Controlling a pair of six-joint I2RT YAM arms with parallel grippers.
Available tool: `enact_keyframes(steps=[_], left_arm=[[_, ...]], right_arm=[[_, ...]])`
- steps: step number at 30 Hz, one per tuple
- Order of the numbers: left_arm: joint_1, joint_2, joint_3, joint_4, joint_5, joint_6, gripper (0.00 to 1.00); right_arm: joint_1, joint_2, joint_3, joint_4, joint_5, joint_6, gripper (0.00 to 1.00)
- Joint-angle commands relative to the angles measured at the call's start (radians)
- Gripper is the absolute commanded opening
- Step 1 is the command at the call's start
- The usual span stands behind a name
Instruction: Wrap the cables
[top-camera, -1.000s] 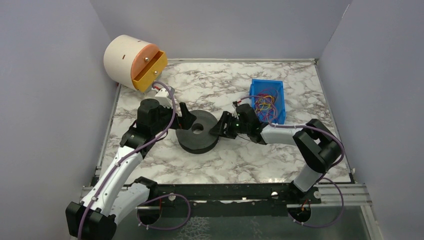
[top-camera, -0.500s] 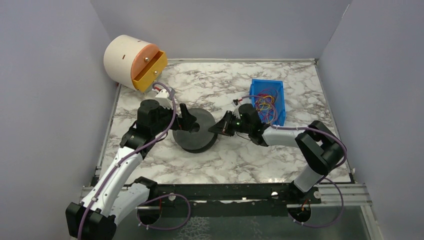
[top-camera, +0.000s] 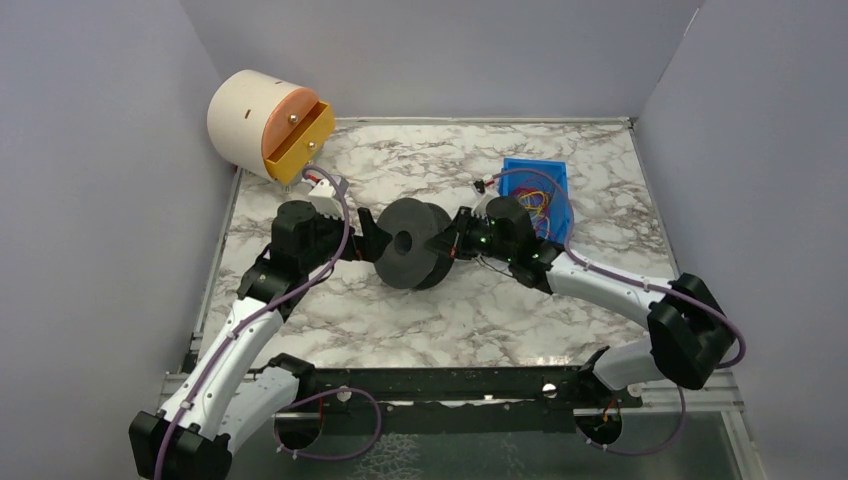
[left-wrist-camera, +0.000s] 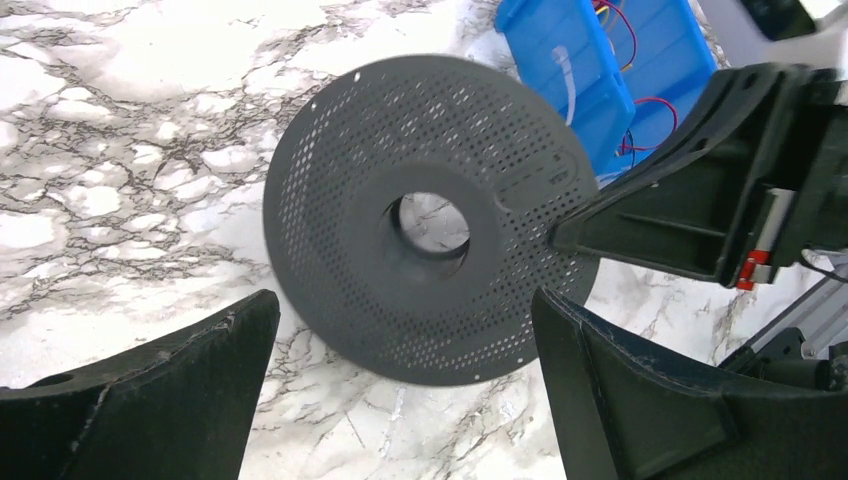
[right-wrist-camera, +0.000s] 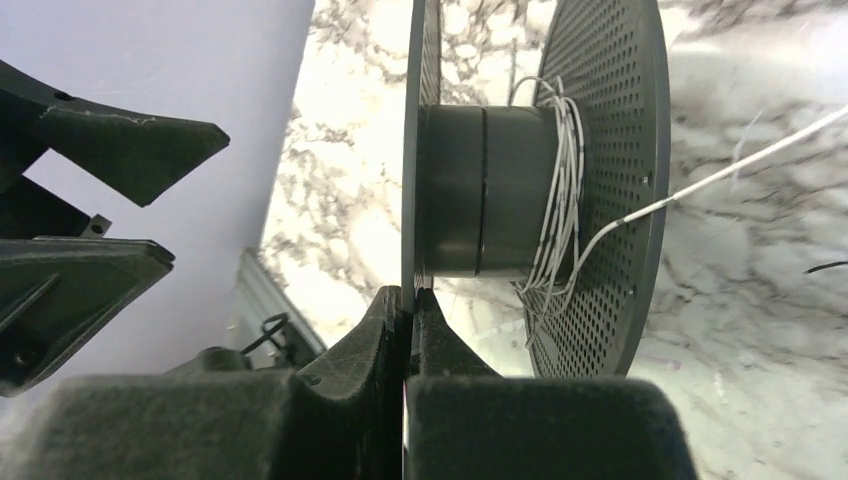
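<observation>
The black double-disc spool stands on edge in mid-table. My right gripper is shut on the rim of one perforated disc, seen from above at the spool's right side. A thin pale cable is looped a few turns round the hub and trails off to the right. Coloured cables lie tangled in the blue bin. My left gripper is open, its fingers wide apart facing the disc's flat face without touching it.
A cream drum with an orange drawer sits at the back left corner. Grey walls close in the marble table on three sides. A black rail runs along the near edge. The blue bin lies to the right of the spool, further back.
My right gripper has shut on the spool's rim and tipped the spool from flat to upright. The right arm rose. The left gripper stayed open beside it.
</observation>
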Motion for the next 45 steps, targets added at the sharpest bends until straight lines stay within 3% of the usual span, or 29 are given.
enact_keyframes(steps=[1, 9, 18, 25, 35, 42, 45], left_arm=[[0.004, -0.013, -0.009, -0.002, 0.023, 0.009, 0.99], [0.005, -0.024, -0.013, -0.004, 0.025, 0.009, 0.99], [0.005, -0.026, -0.014, -0.006, 0.026, 0.014, 0.99], [0.005, -0.023, -0.012, -0.009, 0.027, 0.018, 0.99], [0.005, -0.018, -0.01, -0.013, 0.026, 0.028, 0.99], [0.005, -0.013, -0.009, -0.014, 0.027, 0.029, 0.99], [0.005, -0.014, -0.009, -0.015, 0.025, 0.031, 0.99]], right_arm=[[0.059, -0.075, 0.114, -0.162, 0.226, -0.167, 0.01], [0.189, -0.054, 0.252, -0.352, 0.581, -0.324, 0.01], [0.294, 0.071, 0.377, -0.466, 0.904, -0.382, 0.01], [0.303, 0.156, 0.425, -0.493, 1.017, -0.361, 0.01], [0.306, 0.223, 0.45, -0.526, 1.032, -0.31, 0.01], [0.311, 0.214, 0.451, -0.514, 1.004, -0.303, 0.35], [0.316, 0.205, 0.453, -0.51, 0.991, -0.304, 0.44]])
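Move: The right hand still pinches the rim of the tilted spool, whose middle lies about 3 cm ahead, 5 cm left and 7 cm below. The trailing cable is some 10 cm right, level fore and aft, 15 cm down; the blue tray lies about 13 cm ahead, 19 cm right and 14 cm below. From the idle left hand the spool is roughly 3 cm ahead, 10 cm right and 12 cm lower. Edging about 4 cm forward, the right hand rolls the pinched spool some 50 degrees towards upright, then opens. ##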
